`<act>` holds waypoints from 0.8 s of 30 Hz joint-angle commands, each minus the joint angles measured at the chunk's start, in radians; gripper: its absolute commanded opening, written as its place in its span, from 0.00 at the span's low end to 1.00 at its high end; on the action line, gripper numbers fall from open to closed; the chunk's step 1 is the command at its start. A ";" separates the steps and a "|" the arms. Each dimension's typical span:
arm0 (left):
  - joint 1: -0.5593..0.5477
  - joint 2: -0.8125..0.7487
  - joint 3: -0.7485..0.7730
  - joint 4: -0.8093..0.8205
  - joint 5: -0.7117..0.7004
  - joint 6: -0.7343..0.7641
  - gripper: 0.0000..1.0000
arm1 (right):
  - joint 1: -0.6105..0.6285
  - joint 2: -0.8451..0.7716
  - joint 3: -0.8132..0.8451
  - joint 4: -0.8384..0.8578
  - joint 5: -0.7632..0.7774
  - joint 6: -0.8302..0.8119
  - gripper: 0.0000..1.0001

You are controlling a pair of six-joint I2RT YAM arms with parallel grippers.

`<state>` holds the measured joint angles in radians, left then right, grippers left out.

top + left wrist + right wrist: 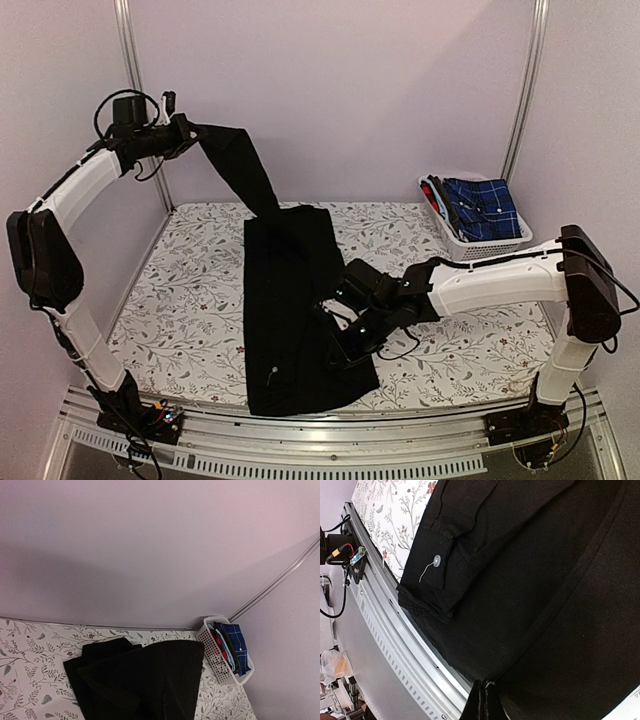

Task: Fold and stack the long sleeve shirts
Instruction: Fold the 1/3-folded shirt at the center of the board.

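A long black shirt (pixel 295 300) lies lengthwise down the middle of the flowered table (pixel 180 300). One sleeve (pixel 238 165) rises off its far end, stretched up to my left gripper (pixel 192 131), which is held high at the back left and shut on it. The left wrist view shows this black cloth (pixel 145 680) below, but not the fingers. My right gripper (pixel 338 352) sits low on the shirt's near right part. Its fingers (pixel 481 705) are pressed together, pinching a fold of the black cloth (pixel 530 580). A buttoned cuff (pixel 436 560) lies folded near the front edge.
A white slotted basket (pixel 487 246) stands at the back right corner with a folded blue plaid shirt (pixel 482 208) and other folded clothes in it; the basket (pixel 212 652) also shows from the left wrist. A metal rail (pixel 395 630) runs along the table's near edge.
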<state>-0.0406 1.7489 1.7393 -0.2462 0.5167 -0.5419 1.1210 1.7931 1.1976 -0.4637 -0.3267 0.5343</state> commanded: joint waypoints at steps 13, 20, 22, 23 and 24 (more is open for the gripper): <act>0.010 -0.039 -0.104 0.017 0.080 0.041 0.00 | 0.019 0.066 -0.023 0.078 -0.050 -0.002 0.16; -0.004 -0.047 -0.168 -0.021 0.190 0.111 0.00 | 0.009 0.010 -0.014 0.076 0.020 -0.016 0.43; -0.020 -0.055 -0.188 -0.037 0.215 0.138 0.00 | -0.009 -0.020 -0.018 0.075 0.049 -0.017 0.46; -0.031 -0.058 -0.197 -0.051 0.227 0.156 0.00 | -0.023 -0.035 -0.022 0.074 0.064 -0.017 0.47; -0.045 -0.061 -0.205 -0.066 0.234 0.172 0.00 | -0.039 -0.060 -0.026 0.074 0.082 -0.017 0.49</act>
<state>-0.0471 1.7336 1.5681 -0.2642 0.6743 -0.4549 1.1206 1.8309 1.1831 -0.4015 -0.3191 0.5247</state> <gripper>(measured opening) 0.005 0.469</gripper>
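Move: The left hand holds the sleeve end up in the air; the shoulder end of the shirt, over which it hangs, lies about 19 cm to its right, level with it in reach and some 34 cm below. The right hand pinches the folded edge near the hem, the place for it lying about 1 cm to its left, 1 cm back and 4 cm below. From there the buttoned cuff lies roughly 16 cm left and 3 cm back of the right hand, at that same low level. The right hand, still pinching the folded edge, eases down about 2 cm and slightly left to lay it on the shirt, then opens to about half, lets go and starts to lift and ease forward. After a short hold, the left hand keeps its pinch on the sleeve end and lowers it some 7 cm towards the shirt, drawing a little back and to the right late on while the wrist turns clockwise about 10 degrees and tips slightly down. ##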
